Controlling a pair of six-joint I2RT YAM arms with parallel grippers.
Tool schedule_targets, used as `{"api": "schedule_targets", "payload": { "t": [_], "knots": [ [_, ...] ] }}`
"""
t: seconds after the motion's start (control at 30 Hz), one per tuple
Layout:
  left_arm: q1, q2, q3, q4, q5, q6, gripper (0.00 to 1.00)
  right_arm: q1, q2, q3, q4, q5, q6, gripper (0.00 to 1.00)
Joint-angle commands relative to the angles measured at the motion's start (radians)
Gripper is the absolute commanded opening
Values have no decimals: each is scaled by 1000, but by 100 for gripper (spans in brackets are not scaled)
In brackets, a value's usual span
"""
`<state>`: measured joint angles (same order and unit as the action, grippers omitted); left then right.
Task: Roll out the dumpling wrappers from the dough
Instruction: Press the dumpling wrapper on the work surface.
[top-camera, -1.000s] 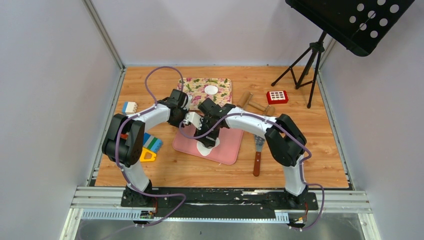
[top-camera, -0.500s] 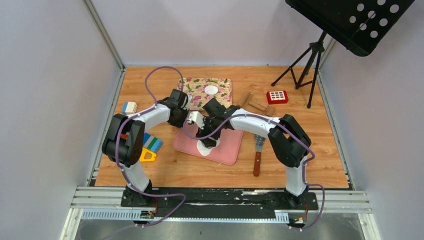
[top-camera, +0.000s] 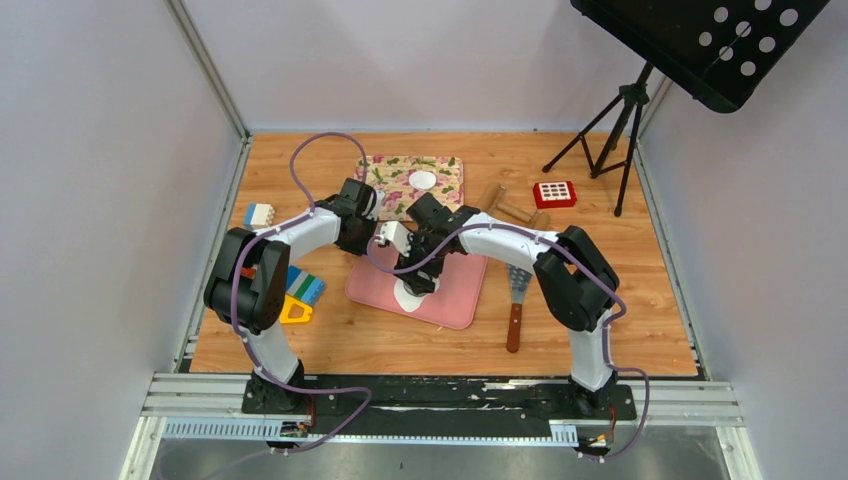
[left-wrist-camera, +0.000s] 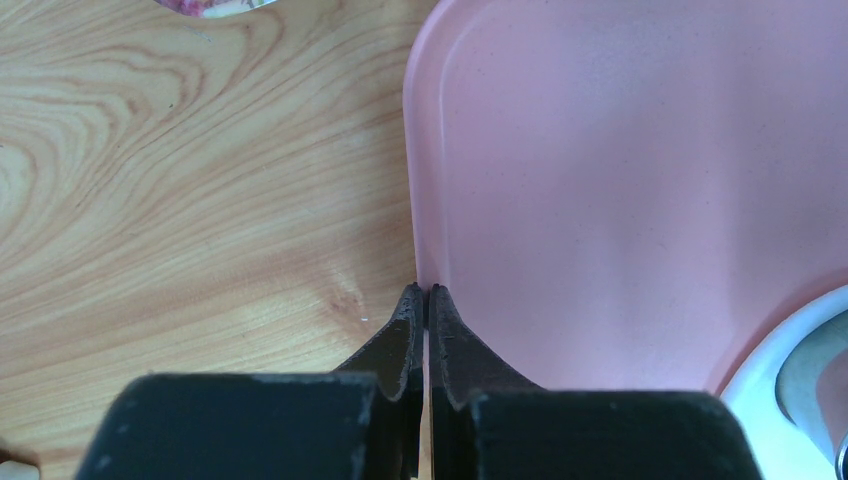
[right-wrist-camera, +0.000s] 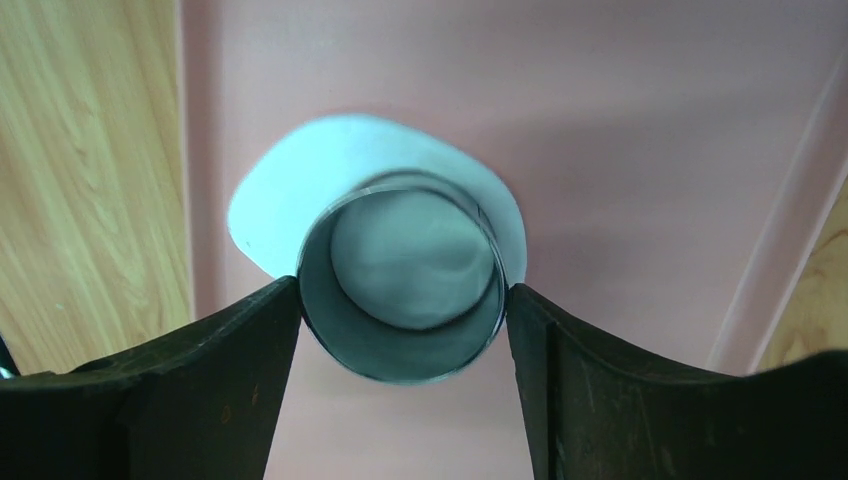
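Note:
A flat, irregular sheet of white dough lies on the pink mat. A metal ring cutter stands on the sheet, and my right gripper is opening around it, one fingertip against each side. From above, the right gripper hides most of the dough. My left gripper is shut on the left rim of the pink mat. One round dumpling wrapper lies on the floral tray behind.
A rolling pin and a red block lie at the back right. A spatula sits right of the mat. Toy bricks and coloured pieces are at the left. A tripod stand is in the far right corner.
My right arm has shifted slightly left over the mat with the ring cutter, settling on the dough sheet. The left gripper has stayed at the mat's edge.

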<state>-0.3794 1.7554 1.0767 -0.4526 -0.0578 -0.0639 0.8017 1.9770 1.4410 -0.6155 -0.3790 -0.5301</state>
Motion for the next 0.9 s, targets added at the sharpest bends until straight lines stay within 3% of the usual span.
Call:
{"api": "schedule_targets", "payload": {
  "t": [0.0,0.13,0.43,0.87],
  "knots": [
    [-11,68,-39,-58,33,-10,0,-19,-11,0,-115,76,-95,80],
    [-13,67,-38,-58,33,-10,0,-19,-33,12,-116,57,-197,96],
    [-11,68,-39,-58,38,-10,0,-19,-47,79,-118,-20,-238,100],
    [-12,68,-38,-57,44,-7,0,-19,-20,124,-171,-202,-556,100]
  ]
}}
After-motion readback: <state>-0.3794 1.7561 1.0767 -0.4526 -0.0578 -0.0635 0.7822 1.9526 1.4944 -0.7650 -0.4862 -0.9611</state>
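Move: The ring cutter stands on the white dough sheet, already between the right hand's two fingertips, its middle about 1 cm below the hand point. The dough's middle lies roughly 1 cm back, 2 cm left and 3 cm down; the tray's middle is 2 cm ahead. The spatula lies some 19 cm right and 4 cm back, the floral mat about 23 cm ahead and 2 cm left. From the left hand, the cutter is about 11 cm right and 8 cm back, near level. The ring cutter is let go on the dough: the right fingers spread from its sides to wide open while the hand swings about 3 cm right and dips 1 cm. The hand then comes back left and rises some 3 cm above that dip, turning about 20 degrees counter-clockwise over the ring. The left hand stays still, shut tips at the tray's left rim. ##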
